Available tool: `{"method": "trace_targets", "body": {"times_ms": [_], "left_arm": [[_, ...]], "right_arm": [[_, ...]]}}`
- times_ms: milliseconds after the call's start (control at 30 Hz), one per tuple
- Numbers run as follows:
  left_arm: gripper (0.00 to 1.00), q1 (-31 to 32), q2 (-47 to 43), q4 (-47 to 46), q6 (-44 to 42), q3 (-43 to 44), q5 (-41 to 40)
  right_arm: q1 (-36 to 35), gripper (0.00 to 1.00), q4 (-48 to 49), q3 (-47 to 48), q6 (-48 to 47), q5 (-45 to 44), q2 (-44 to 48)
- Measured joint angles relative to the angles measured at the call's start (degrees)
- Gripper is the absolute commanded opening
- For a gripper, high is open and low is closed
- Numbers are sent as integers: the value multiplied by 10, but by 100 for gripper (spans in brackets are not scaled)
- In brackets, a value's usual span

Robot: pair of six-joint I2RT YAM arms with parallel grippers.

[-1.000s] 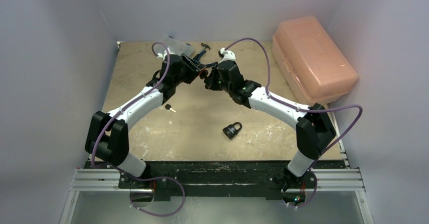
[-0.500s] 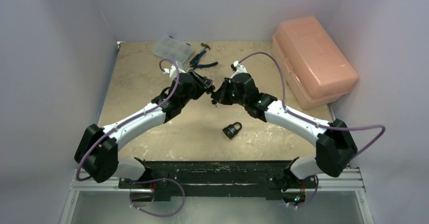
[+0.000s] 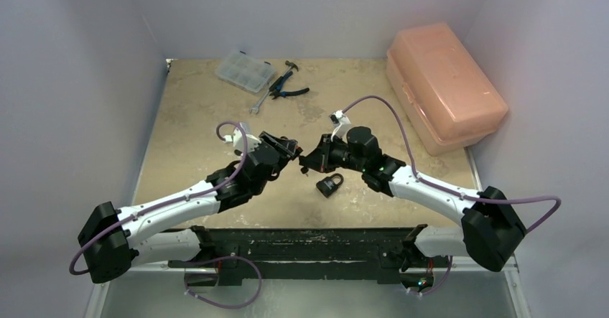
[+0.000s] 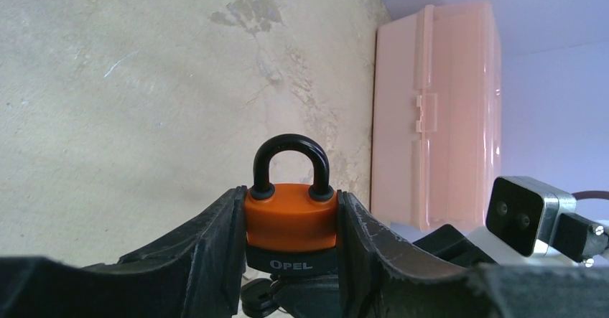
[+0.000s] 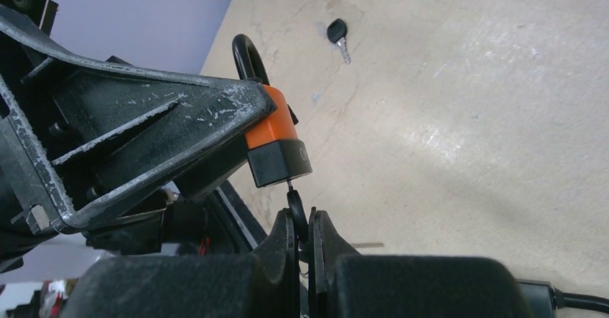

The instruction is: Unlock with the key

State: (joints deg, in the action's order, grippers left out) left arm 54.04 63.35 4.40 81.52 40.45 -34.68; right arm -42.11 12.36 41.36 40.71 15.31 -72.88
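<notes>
My left gripper [image 4: 291, 197] is shut on an orange padlock [image 4: 291, 217] with a black base. It grips the body from both sides, and both legs of the black shackle [image 4: 291, 146] sit in the body. In the right wrist view the padlock [image 5: 274, 137] hangs from the left fingers [image 5: 179, 117]. My right gripper [image 5: 305, 230] is shut on the black head of the key [image 5: 295, 210], whose blade enters the bottom of the lock. From above, the left gripper [image 3: 287, 150] and right gripper [image 3: 309, 164] meet tip to tip over the near middle of the table.
A black padlock [image 3: 329, 184] lies just below the grippers. A spare key [image 5: 337, 33] lies on the table beyond the lock. A pink plastic box [image 3: 445, 85] fills the right side. A clear organiser [image 3: 245, 70], pliers [image 3: 287, 88] and a wrench [image 3: 261, 103] lie at the back.
Both arms have drawn back together from the far middle of the table toward the near edge. Padlock and key stayed joined, and both grips are unchanged.
</notes>
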Motion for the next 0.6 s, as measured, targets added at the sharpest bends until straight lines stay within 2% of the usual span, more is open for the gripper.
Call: {"method": "trace_targets", "body": {"times_ms": [400, 433, 533, 600], "left_arm": [[0, 43, -33, 35, 46, -18, -63], [0, 44, -34, 35, 47, -18, -65], [0, 45, -34, 36, 49, -18, -67], [0, 48, -34, 39, 49, -18, -56]], "right_arm": [[2, 0, 31, -12, -55, 67, -7], [2, 5, 31, -12, -60, 68, -7], [2, 39, 30, -12, -75, 72, -7], [3, 49, 36, -12, -90, 72, -7]]}}
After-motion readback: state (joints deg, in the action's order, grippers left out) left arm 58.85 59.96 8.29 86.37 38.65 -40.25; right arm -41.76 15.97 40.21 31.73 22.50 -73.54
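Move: The right fingers still pinch the key, whose blade is in the orange padlock; that padlock's body lies about 4 cm ahead of the right hand and 2 cm to its left, roughly level. On the table some 16 cm below, the black padlock lies about 5 cm back and 8 cm right, and the loose key 5 cm ahead and 19 cm left. From the left hand, gripping the orange padlock, the inserted key is about 4 cm back and 2 cm right, about level. Both hands ease back 1–2 cm; the right turns some 10 degrees counter-clockwise, then opens, releasing the inserted key. ##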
